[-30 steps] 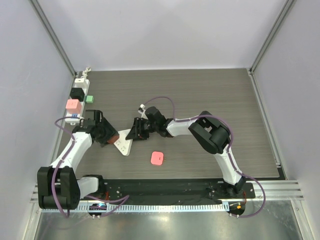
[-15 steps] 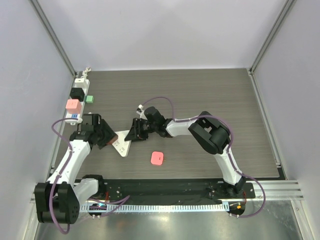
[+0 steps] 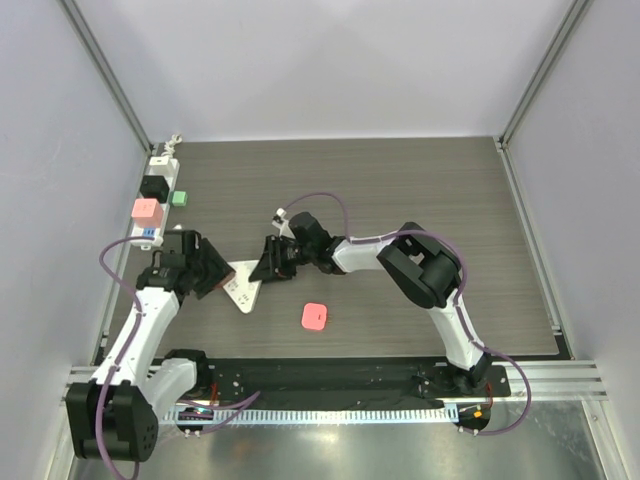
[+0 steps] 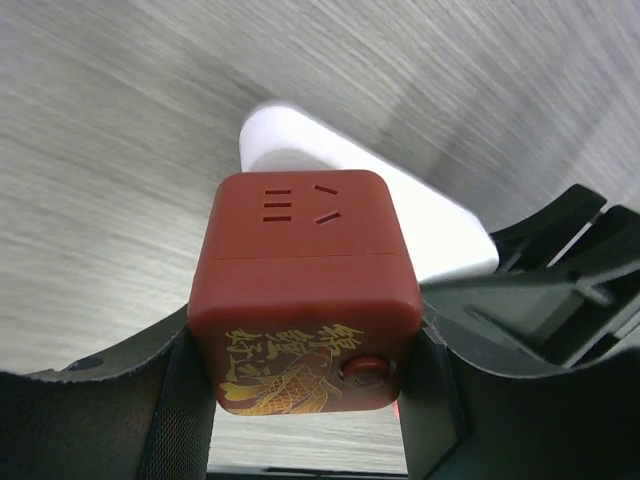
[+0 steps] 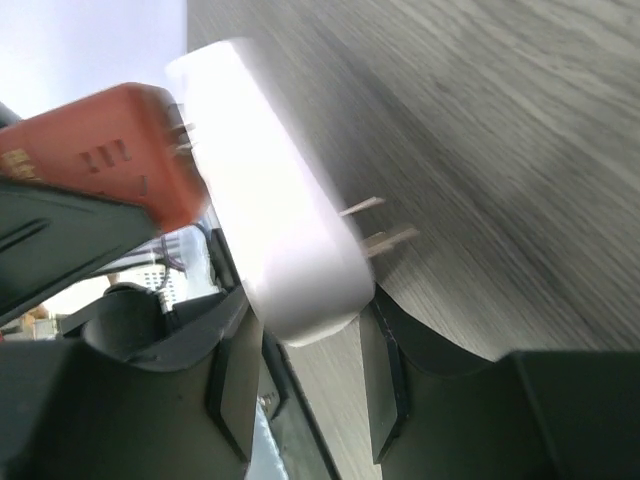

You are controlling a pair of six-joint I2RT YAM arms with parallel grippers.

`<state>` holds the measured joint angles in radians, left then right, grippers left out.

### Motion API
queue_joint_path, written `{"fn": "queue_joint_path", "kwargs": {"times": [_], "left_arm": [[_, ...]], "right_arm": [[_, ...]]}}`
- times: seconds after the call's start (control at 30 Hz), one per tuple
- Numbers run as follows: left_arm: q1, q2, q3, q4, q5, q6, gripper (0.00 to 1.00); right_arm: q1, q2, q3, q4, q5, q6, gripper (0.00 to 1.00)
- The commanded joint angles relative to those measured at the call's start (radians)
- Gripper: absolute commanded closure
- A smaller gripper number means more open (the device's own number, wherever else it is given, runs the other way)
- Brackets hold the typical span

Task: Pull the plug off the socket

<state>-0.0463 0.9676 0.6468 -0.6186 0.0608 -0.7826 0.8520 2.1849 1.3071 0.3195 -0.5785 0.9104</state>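
Observation:
A dark red cube plug [image 4: 305, 270] with a gold fish print sits between the jaws of my left gripper [image 4: 300, 380], which is shut on it. My right gripper [image 5: 310, 350] is shut on a flat white adapter [image 5: 270, 210] whose own two pins point toward the table. The red plug [image 5: 110, 150] meets the adapter's other face, and its metal pins show in a narrow gap; I cannot tell if their tips are still inside. From above, left gripper [image 3: 212, 278] and right gripper [image 3: 268, 268] face each other across the adapter [image 3: 243, 287]. The socket [image 3: 163, 162], a long white strip, lies along the left edge.
A black cube [image 3: 155, 186] and a pink cube [image 3: 147, 212] sit on the strip, with a small green piece [image 3: 180, 198] beside it. Another pink cube [image 3: 314, 317] lies loose on the table near the front. Walls and metal posts close in the left, right and back.
My left gripper has shifted slightly left and toward me with the red plug, and the left elbow has swung. The right gripper and white adapter have also shifted slightly left.

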Motion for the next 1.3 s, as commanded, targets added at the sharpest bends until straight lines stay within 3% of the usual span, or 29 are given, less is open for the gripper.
{"fn": "queue_joint_path", "kwargs": {"times": [0.0, 0.23, 0.47, 0.57, 0.6, 0.67, 0.77, 0.9, 0.97, 1.13, 1.27], "left_arm": [[-0.041, -0.083, 0.094, -0.038, 0.021, 0.006, 1.00], [-0.041, -0.017, 0.093, -0.090, 0.086, 0.037, 1.00], [-0.041, -0.093, 0.137, -0.064, 0.129, 0.037, 1.00], [-0.041, -0.119, 0.149, -0.053, 0.184, 0.042, 1.00], [-0.041, -0.125, 0.145, -0.044, 0.201, 0.042, 1.00], [-0.041, -0.144, 0.110, 0.005, 0.275, 0.040, 1.00], [-0.041, -0.164, 0.054, 0.077, 0.371, 0.019, 1.00], [-0.041, -0.176, 0.017, 0.154, 0.471, -0.007, 1.00], [-0.043, -0.175, 0.024, 0.166, 0.505, -0.010, 1.00], [-0.070, -0.167, -0.002, 0.232, 0.542, -0.049, 1.00], [-0.219, -0.097, -0.101, 0.446, 0.592, -0.156, 1.00]], "right_arm": [[-0.022, 0.043, -0.040, -0.206, 0.295, -0.062, 0.99], [-0.022, 0.045, -0.032, -0.224, 0.312, -0.073, 0.99], [-0.022, 0.050, -0.031, -0.143, 0.200, -0.099, 0.99], [-0.024, 0.038, -0.043, -0.086, 0.140, -0.097, 0.78], [-0.022, 0.033, -0.048, -0.054, 0.126, -0.096, 0.67], [-0.022, 0.018, -0.065, -0.027, 0.094, -0.085, 0.59], [-0.031, -0.028, -0.091, -0.004, 0.094, -0.087, 0.35], [-0.062, -0.112, -0.126, -0.013, 0.115, -0.111, 0.17], [-0.083, -0.169, -0.144, -0.031, 0.135, -0.131, 0.11], [-0.148, -0.315, -0.222, -0.126, 0.192, -0.151, 0.10], [-0.252, -0.440, -0.363, -0.125, 0.242, -0.215, 0.09]]}}
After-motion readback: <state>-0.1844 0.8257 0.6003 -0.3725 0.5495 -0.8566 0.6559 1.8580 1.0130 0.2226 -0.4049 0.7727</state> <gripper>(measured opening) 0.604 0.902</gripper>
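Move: The red plug already sits in the left fingers, its pins partly out of the white socket, whose middle lies about 5 cm to that hand's right, 1 cm back and 3 cm lower. The right fingers grip that socket near its right end, so its middle is some 3 cm left and 3 cm back of them, with the plug roughly 8 cm to their left and 3 cm higher. On the table the pink block lies about 14 cm right and 10 cm back from the right hand. The red plug comes free of the white socket as the left hand pulls up 2 cm, while the right hand gives forward and slightly down. The left keeps its grip and rises to about 8 cm, then swings 11 cm right over the socket, turning clockwise and tilting. The right holds briefly, opens to let the socket go, and withdraws some 12 cm right and 5 cm forward, rising slightly. ##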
